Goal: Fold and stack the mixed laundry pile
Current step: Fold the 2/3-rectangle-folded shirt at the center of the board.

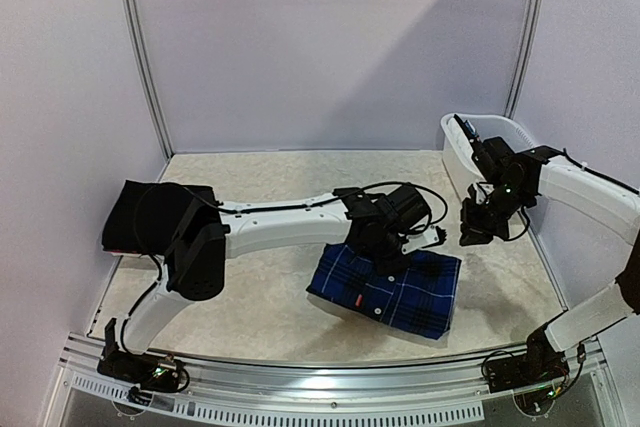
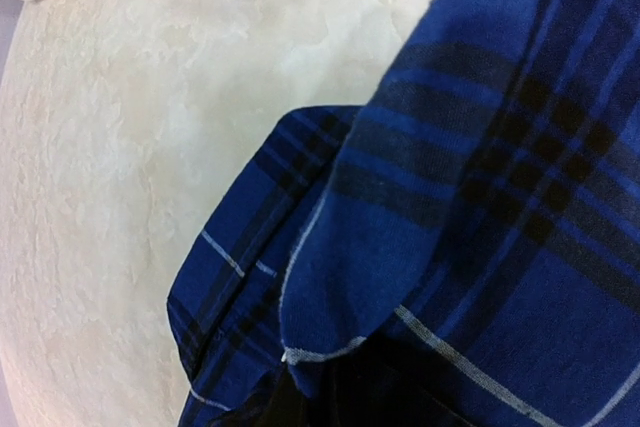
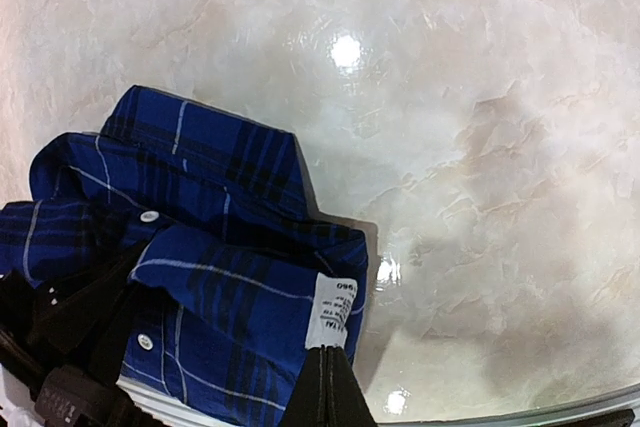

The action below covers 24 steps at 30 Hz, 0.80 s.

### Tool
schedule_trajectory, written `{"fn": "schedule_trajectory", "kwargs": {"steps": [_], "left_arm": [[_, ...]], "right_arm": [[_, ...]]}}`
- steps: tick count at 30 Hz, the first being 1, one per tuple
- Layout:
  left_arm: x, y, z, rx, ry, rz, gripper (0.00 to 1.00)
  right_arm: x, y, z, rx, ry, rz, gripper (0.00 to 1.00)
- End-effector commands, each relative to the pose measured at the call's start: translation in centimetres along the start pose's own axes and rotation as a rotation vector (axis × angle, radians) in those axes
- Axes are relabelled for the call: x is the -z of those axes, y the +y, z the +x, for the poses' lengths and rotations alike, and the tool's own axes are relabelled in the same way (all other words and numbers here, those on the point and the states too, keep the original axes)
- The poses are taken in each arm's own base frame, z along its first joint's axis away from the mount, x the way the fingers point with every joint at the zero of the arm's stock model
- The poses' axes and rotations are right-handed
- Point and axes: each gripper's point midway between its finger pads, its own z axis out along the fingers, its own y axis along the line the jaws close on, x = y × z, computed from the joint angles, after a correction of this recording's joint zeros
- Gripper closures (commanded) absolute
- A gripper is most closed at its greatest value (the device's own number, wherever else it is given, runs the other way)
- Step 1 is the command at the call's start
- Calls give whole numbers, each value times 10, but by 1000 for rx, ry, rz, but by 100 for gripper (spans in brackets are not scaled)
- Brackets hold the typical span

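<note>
The blue plaid shirt [image 1: 392, 289] lies folded on the table at centre front; its left edge looks raised off the surface. My left gripper [image 1: 386, 253] sits at the shirt's far edge, shut on the cloth. In the left wrist view a fold of the shirt [image 2: 430, 227] drapes over the fingers and hides them. A plain black garment [image 1: 150, 217] lies folded at the far left. My right gripper [image 3: 328, 379] is shut with nothing in it. It hovers [image 1: 470, 235] just right of the shirt, above its white label [image 3: 332, 309].
A white plastic basket [image 1: 452, 152] stands at the back right, behind the right arm. The left arm [image 1: 290, 225] stretches across the middle of the table. A metal rail [image 1: 330, 372] runs along the near edge.
</note>
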Motion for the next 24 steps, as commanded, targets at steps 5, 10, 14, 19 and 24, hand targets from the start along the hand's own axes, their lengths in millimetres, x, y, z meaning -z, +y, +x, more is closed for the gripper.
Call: {"fn": "schedule_trajectory", "kwargs": {"steps": [5,10,14,19,24], "left_arm": [[-13,40,1,126,-11,-153,69],[24,69,-9,240,-49,-256,36],[58,83,-14,313,-70,-293,27],[103,89,-11,419,-84,-288,25],[118,71,8,530,-69,-163,33]], "right_arm": [[17,3,-8,15,-48,-9,100],[34,19,-17,36,-99,-83,95],[45,35,-19,51,-124,-171,90],[52,56,-4,91,-95,-330,80],[45,64,25,138,-36,-407,77]]}}
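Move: The left fingers still pinch the edge of the plaid shirt folded over at the board's centre; its middle lies about 3 cm back, 2 cm to the left and 2 cm below. The laundry basket stands some 22 cm farther out and 23 cm to the right. From the closed right hand, the shirt's middle is roughly 17 cm left, 3 cm back and 8 cm below. Left fingers open off the shirt, going some 5 cm forward, then 12 up; right hand rises about 6. ##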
